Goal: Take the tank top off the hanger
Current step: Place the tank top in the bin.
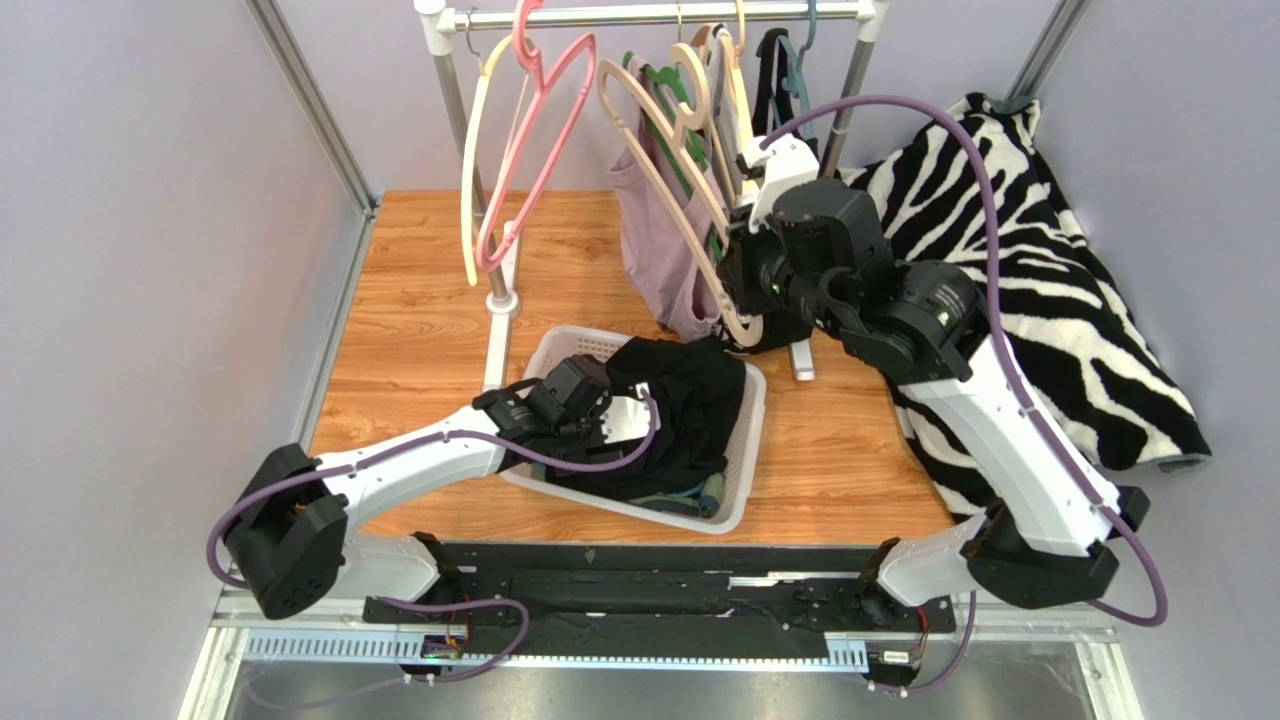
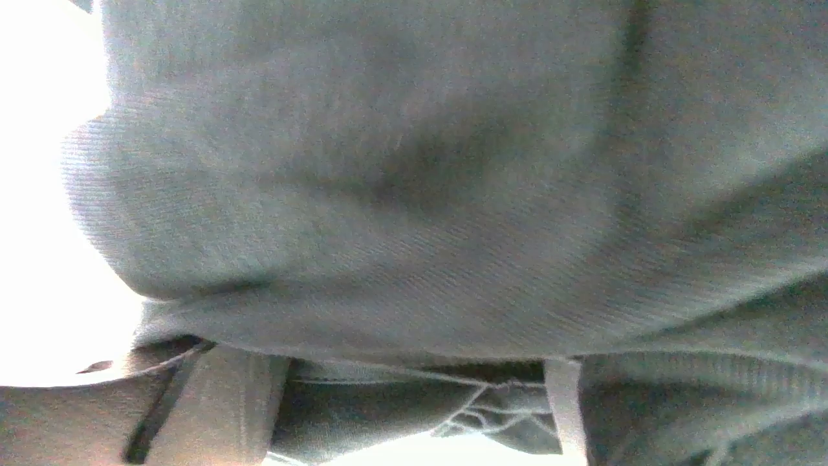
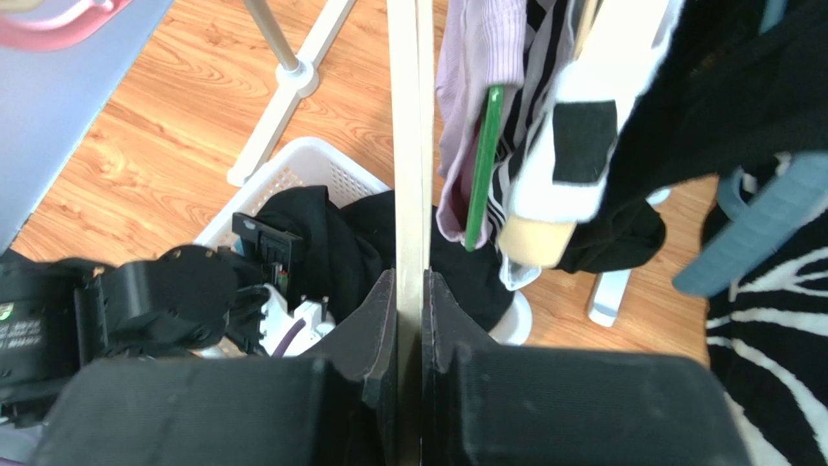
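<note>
The black tank top (image 1: pixel 684 413) lies bunched in the white basket (image 1: pixel 744 488), off the hanger. The bare cream hanger (image 1: pixel 661 165) is held tilted in the air, off the rail, and my right gripper (image 1: pixel 747 300) is shut on its lower bar. In the right wrist view the cream bar (image 3: pixel 408 146) runs straight between the pressed fingers of my right gripper (image 3: pixel 409 277). My left gripper (image 1: pixel 609 420) sits low in the basket against the tank top. Dark cloth (image 2: pixel 437 175) fills the left wrist view, and the left gripper (image 2: pixel 389 417) shows its fingers (image 2: pixel 209 408) wide apart, open.
A clothes rail (image 1: pixel 646 15) at the back carries pink (image 1: pixel 526 135) and cream hangers, a lilac garment (image 1: pixel 661 248) and dark clothes. Its white foot (image 1: pixel 499 300) stands left of the basket. A zebra-print blanket (image 1: pixel 1037 285) covers the right side.
</note>
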You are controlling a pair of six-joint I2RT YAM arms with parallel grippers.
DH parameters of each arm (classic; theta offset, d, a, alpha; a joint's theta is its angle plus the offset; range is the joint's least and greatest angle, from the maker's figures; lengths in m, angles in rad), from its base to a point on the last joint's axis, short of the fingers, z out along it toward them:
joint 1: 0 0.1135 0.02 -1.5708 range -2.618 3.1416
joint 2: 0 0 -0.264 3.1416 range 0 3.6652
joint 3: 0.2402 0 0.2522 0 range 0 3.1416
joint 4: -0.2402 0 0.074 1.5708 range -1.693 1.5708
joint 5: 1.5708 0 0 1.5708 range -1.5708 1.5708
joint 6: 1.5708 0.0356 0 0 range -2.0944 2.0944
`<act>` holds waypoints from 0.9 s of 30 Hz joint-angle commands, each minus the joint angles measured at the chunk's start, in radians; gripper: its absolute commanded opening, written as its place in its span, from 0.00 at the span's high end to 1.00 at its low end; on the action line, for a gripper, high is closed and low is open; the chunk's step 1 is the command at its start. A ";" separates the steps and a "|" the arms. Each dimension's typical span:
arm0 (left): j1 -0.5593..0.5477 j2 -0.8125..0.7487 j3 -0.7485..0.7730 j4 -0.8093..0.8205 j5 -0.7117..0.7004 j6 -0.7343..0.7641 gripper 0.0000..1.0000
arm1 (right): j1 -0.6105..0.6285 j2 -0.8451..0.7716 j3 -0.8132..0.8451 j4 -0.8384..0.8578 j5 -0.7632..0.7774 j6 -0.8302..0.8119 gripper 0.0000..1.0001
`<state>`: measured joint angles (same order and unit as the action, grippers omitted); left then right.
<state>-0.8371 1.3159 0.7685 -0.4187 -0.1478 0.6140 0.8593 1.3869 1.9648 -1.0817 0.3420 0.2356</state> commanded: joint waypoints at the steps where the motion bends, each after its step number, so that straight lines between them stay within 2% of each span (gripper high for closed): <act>1: -0.013 -0.047 -0.011 -0.248 0.118 -0.126 0.01 | -0.040 0.056 0.100 0.019 -0.069 0.018 1.00; 3: -0.014 -0.091 0.011 -0.317 0.140 -0.169 0.01 | -0.042 0.078 0.141 0.014 -0.067 0.008 1.00; 7: -0.014 -0.156 0.040 -0.434 0.324 -0.156 0.01 | -0.043 0.145 0.198 0.005 -0.017 -0.005 1.00; 12: -0.014 -0.227 0.081 -0.474 0.363 -0.131 0.01 | -0.043 0.231 0.301 -0.017 -0.008 -0.009 1.00; 17: -0.014 -0.306 0.199 -0.486 0.249 -0.088 0.01 | -0.043 0.291 0.376 -0.029 0.008 -0.019 1.00; 21: -0.014 -0.314 0.308 -0.471 0.066 -0.065 0.01 | -0.043 0.333 0.434 -0.040 0.023 -0.032 1.00; 24: -0.014 -0.322 0.394 -0.473 0.010 -0.033 0.01 | -0.043 0.348 0.463 -0.053 0.026 -0.042 1.00; 27: -0.014 -0.333 0.469 -0.485 0.014 -0.016 0.01 | -0.043 0.351 0.470 -0.073 0.061 -0.051 1.00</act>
<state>-0.8490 1.0061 1.1542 -0.8940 -0.0696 0.5571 0.8192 1.7382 2.3844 -1.1545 0.3492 0.2115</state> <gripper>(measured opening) 0.990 0.074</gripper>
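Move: The black tank top lies heaped about 8 cm to the right of the opened left hand and some 2 cm ahead, roughly level with it; the bin's middle is about 5 cm right, 2 cm back and 4 cm lower. For the hanger in the right hand, the free rail spot is some 24 cm ahead, 12 cm left and 12 cm up. From that hand the lavender tank top hangs about 10 cm ahead, 11 cm left and 10 cm lower; the pink hanger, 15 cm ahead, 24 cm left and 3 cm higher. The black tank top is left behind as the left hand, fingers already wide open, draws back about 9 cm inside the bin and pulls the bin along, its fingers tipping to point back some 20 degrees. That hand then climbs about 15 cm clear while coming forward again and tipping back out. Meanwhile the right hand keeps its pinch on the empty wooden hanger, carrying it forward and left towards the rail. ##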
